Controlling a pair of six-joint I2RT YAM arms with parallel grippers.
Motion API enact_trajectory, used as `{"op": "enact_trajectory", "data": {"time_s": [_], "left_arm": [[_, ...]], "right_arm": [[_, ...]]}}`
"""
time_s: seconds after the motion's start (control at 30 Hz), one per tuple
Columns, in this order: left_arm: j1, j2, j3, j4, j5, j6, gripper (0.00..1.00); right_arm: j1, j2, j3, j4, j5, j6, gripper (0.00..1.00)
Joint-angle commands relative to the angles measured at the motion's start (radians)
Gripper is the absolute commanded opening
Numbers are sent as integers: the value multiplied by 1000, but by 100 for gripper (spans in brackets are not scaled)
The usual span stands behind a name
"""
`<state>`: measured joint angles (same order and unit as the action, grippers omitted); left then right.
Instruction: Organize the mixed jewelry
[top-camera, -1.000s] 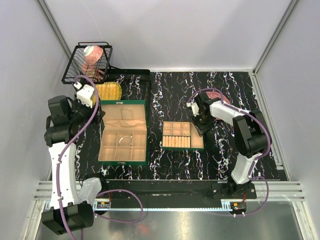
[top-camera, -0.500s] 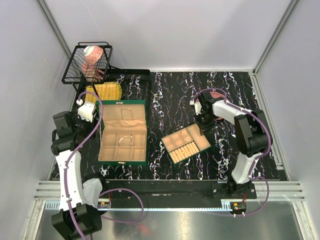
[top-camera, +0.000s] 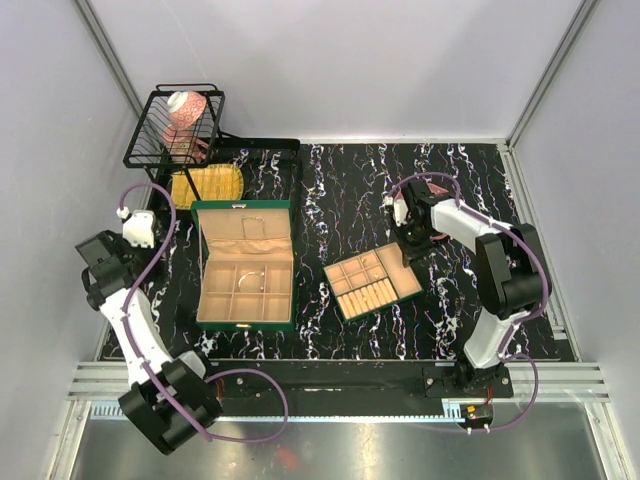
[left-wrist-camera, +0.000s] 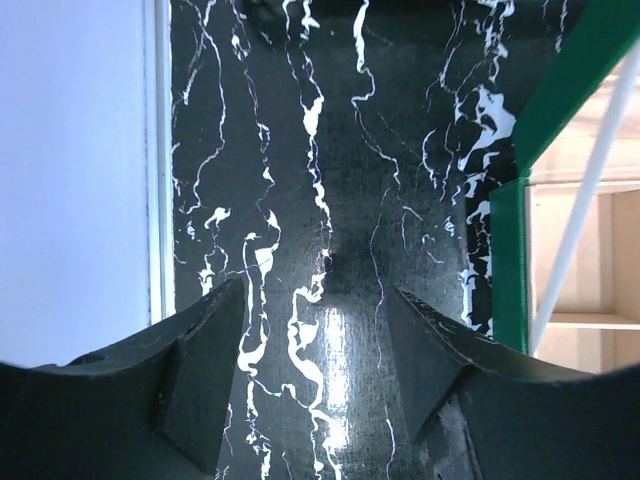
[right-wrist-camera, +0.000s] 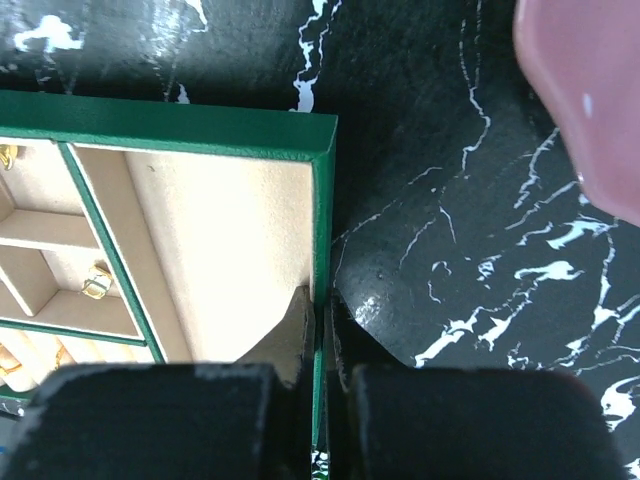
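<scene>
A small green tray with beige compartments lies askew at mid-table. My right gripper is shut on its right wall, one finger inside and one outside. Tiny gold jewelry pieces sit in its compartments. An open green box on the left holds thin hoops. My left gripper is open and empty over bare table by the left wall, apart from the box's green edge. The pink plate lies just beyond the right gripper.
A black wire basket with a pink cup stands at the back left. In front of it, a yellow item rests on a black tray. The table's left rail runs close beside the left gripper.
The right gripper has shut on the small tray's wall, and the tray has turned askew. The left arm has pulled back leftward, away from the open box.
</scene>
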<state>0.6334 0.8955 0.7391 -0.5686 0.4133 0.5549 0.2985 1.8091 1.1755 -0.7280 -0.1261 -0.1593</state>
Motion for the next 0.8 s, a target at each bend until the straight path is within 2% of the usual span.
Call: {"op": "enact_trajectory", "data": {"time_s": [0.0,0.3,0.77], "left_arm": [[37,80,14,10,67,71,62],[26,161,-35,-175,85,339,60],[-211,212,-142,-255,-59,522,58]], "right_arm": [[-10,-114,27,-13,-73,14,0],[-12,-192,96,-76,-107,-2,0],[-12,-175,213,-146,-129,4,0]]}}
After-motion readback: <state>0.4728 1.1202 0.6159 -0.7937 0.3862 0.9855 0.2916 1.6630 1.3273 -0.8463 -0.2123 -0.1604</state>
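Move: The right hand's shut fingers already hold the jewelry tray by its right wall; the tray's middle is about 8 cm left and 4 cm back, with the pink plate some 13 cm ahead and 5 cm right. The green box it is bound for lies roughly 38 cm left, 6 cm back. From the empty left hand, the green box's left wall is about 8 cm right, 1 cm back and 12 cm below. Upwards goes the right hand, about 9 cm with a slight drift forward and left, keeping its pinch on the tray's right wall and tilting a little. Meanwhile the left hand sinks, first almost straight and then also back and right towards the green box's left wall, some 11 cm down in all, turning clockwise and tipping down nearly 30 degrees, fingers staying part open. ##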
